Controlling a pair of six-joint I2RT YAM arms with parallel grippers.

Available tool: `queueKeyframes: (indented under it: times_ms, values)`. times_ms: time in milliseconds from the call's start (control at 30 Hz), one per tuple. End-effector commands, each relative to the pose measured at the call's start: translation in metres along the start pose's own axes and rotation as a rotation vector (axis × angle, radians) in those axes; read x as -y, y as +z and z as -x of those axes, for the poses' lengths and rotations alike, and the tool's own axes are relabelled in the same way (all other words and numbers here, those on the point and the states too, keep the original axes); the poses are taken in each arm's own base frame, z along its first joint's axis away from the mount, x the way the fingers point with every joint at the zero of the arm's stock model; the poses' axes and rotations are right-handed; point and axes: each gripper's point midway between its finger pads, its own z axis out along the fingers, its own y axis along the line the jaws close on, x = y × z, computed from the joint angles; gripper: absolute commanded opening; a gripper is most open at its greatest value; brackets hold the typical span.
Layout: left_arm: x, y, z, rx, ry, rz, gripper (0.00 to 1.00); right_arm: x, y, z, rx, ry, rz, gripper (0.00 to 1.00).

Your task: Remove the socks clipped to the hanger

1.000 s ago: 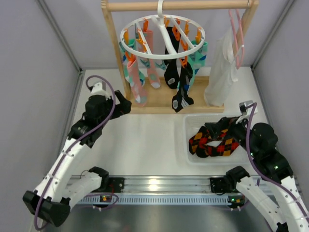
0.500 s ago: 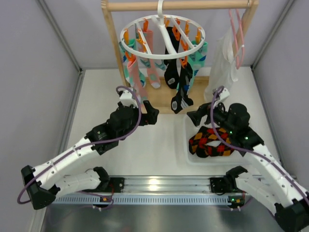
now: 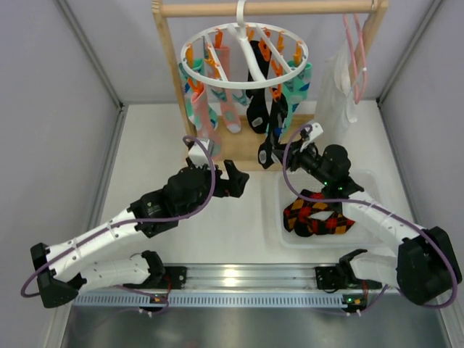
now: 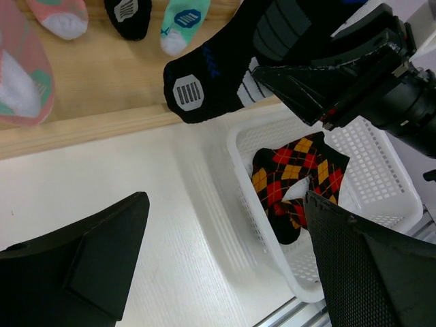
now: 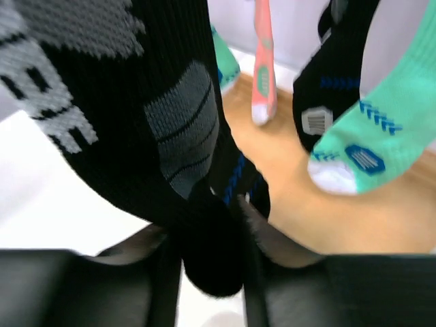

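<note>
The round white hanger (image 3: 243,85) hangs from the wooden rack with several socks clipped under it: pink ones (image 3: 206,130), teal ones (image 3: 297,87) and black ones. My right gripper (image 3: 279,148) is closing on the toe of the lowest black sock (image 3: 272,134). In the right wrist view that black sock (image 5: 170,136) is between the gripper's jaws. My left gripper (image 3: 235,181) stands open over the table just left of the basket. The left wrist view shows the left gripper (image 4: 225,259) with nothing in it, and the black sock (image 4: 211,75) ahead.
A white basket (image 3: 280,210) at the right holds black socks with orange-red argyle (image 3: 319,214). The wooden rack base (image 3: 239,156) lies behind both grippers. A long white garment (image 3: 333,101) and a thin pink hanger (image 3: 355,51) hang at the rack's right end.
The right arm has swung in toward the rack, and the left arm has moved to the right. The right gripper left the basket, reached the low black sock and is closing on its toe. The left gripper stayed open.
</note>
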Motion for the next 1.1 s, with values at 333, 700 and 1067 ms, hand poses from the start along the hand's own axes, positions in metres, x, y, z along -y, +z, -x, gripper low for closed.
queueKeyframes:
  times_ms: [333,700,1067]
  values:
    - [0.053,-0.012,0.123,0.23,0.101,-0.031,0.99,-0.049,-0.013,0.044,0.229,0.005,0.108,0.0]
    - [0.1,0.001,0.18,0.328,0.208,0.072,0.98,-0.081,-0.019,0.056,0.236,0.008,-0.021,0.0]
    - [0.114,0.035,0.195,0.393,0.332,0.374,0.99,-0.123,-0.005,0.039,0.198,-0.026,0.013,0.0]
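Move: The orange clip on the front black sock is some 12 cm ahead of the left hand, 10 cm to its right and 20 cm above. The pink sock hangs about 9 cm ahead, 9 cm left and 9 cm up from that hand; the green sock sits 6 cm beyond the clip and 4 cm right of it. The black sock's toe is already between the right hand's half-shut fingers, about 1 cm ahead and 1 cm left; the plaid sock lies some 7 cm back, 15 cm right and 18 cm below. The right fingers close on the black sock's toe and pinch it, then draw it about 8 cm back and 8 cm left, slightly up. Meanwhile the left hand, fingers staying wide open, climbs some 19 cm, then swings right and forward towards the orange clip, tipping up about 20 degrees and turning counter-clockwise. ##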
